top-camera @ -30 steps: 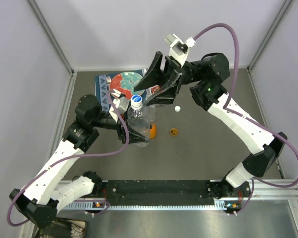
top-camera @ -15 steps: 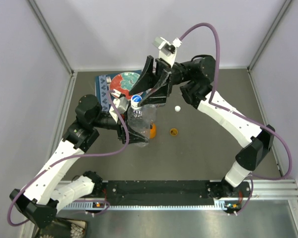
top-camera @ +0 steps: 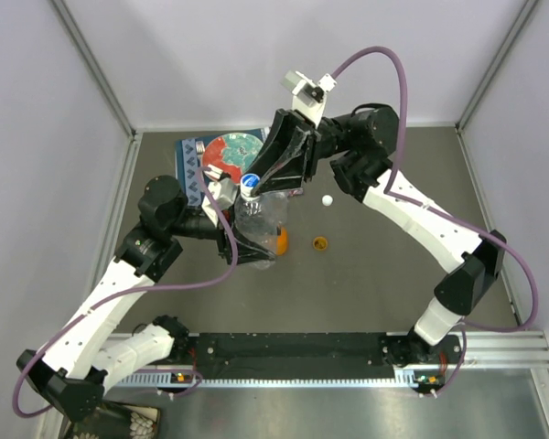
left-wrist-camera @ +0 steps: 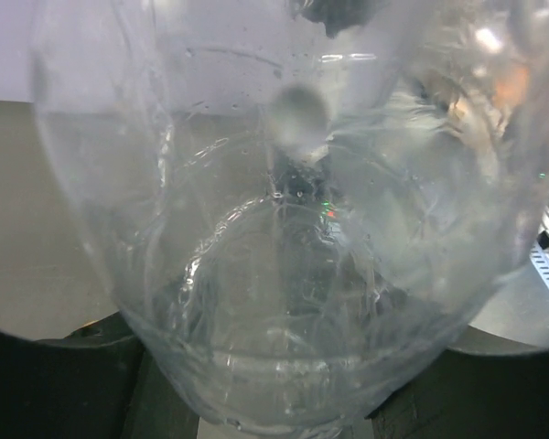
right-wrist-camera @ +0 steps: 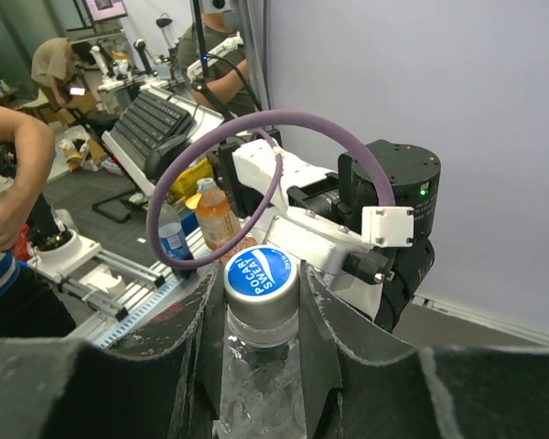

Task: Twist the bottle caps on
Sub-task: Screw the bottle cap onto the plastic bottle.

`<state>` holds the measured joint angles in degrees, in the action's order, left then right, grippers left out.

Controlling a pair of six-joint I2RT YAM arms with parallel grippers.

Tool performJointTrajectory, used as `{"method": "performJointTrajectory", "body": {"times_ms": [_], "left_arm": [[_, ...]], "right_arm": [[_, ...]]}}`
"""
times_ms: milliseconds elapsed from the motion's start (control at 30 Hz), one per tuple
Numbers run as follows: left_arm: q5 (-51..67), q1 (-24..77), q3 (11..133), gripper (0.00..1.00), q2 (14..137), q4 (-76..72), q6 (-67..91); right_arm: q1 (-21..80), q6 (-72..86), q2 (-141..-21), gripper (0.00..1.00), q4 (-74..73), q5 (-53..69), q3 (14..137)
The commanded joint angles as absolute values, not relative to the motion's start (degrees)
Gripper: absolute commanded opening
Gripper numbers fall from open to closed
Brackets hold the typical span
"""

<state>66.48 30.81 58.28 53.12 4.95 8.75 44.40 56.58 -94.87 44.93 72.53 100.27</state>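
Observation:
A clear bottle (top-camera: 256,219) stands upright, held low on its body by my left gripper (top-camera: 242,242). The bottle's wall (left-wrist-camera: 274,274) fills the left wrist view, with dark fingers (left-wrist-camera: 55,375) at the bottom corners. Its grey cap with a blue top (right-wrist-camera: 261,274) sits on the neck. My right gripper (right-wrist-camera: 261,293) comes from above, and its fingers (right-wrist-camera: 201,320) press on both sides of that cap (top-camera: 250,182). An orange bottle (top-camera: 281,240) stands against the clear one. Loose on the table lie an orange cap (top-camera: 321,243) and a white cap (top-camera: 328,199).
A red-and-teal patterned plate (top-camera: 229,151) lies on a dark mat at the back left, just behind the bottles. Grey walls close the table on three sides, and the arms' base rail (top-camera: 293,352) runs along the near edge.
My right gripper has swung left and down over the clear bottle, and its jaws have closed in on the cap. The left arm and the bottle have stayed put.

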Motion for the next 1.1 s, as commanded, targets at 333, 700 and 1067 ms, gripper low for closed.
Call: {"method": "performJointTrajectory", "body": {"times_ms": [333, 700, 1067], "left_arm": [[37.4, 30.8, 60.9, 0.11, 51.5, 7.6, -1.0], [18.6, 30.8, 60.0, 0.11, 50.3, 8.1, -3.3], [13.4, 30.6, 58.0, 0.09, 48.6, 8.5, -2.5]], "right_arm": [[46.5, 13.9, -86.4, 0.0, -17.6, 43.2, 101.0], [55.8, 14.1, -86.2, 0.0, -25.0, 4.1, 99.8], [61.8, 9.5, -87.0, 0.62, -27.4, -14.7, 109.8]]}}
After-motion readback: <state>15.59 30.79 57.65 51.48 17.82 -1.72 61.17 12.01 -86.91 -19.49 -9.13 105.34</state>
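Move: The right fingers already pinch the blue-and-white cap, which sits at the right hand point. From the left hand, clasped round the bottle's body, the cap is about 14 cm straight above and 1 cm forward. On the table, the orange bottle stands roughly 13 cm ahead of the right hand and 4 cm right, some 45 cm below; the spare bottle is about 22 cm ahead, 4 cm right and 39 cm down. Right fingers keep their pinch on the cap and twist it clockwise some 70 degrees, while the left hand, still gripping the bottle, turns counter-clockwise about 50. Meanwhile both hands swing forward together, the right about 11 cm and the left 13, each sinking 5 cm, the left also drifting about 6 cm left. At the end the right fingers open from the cap. ##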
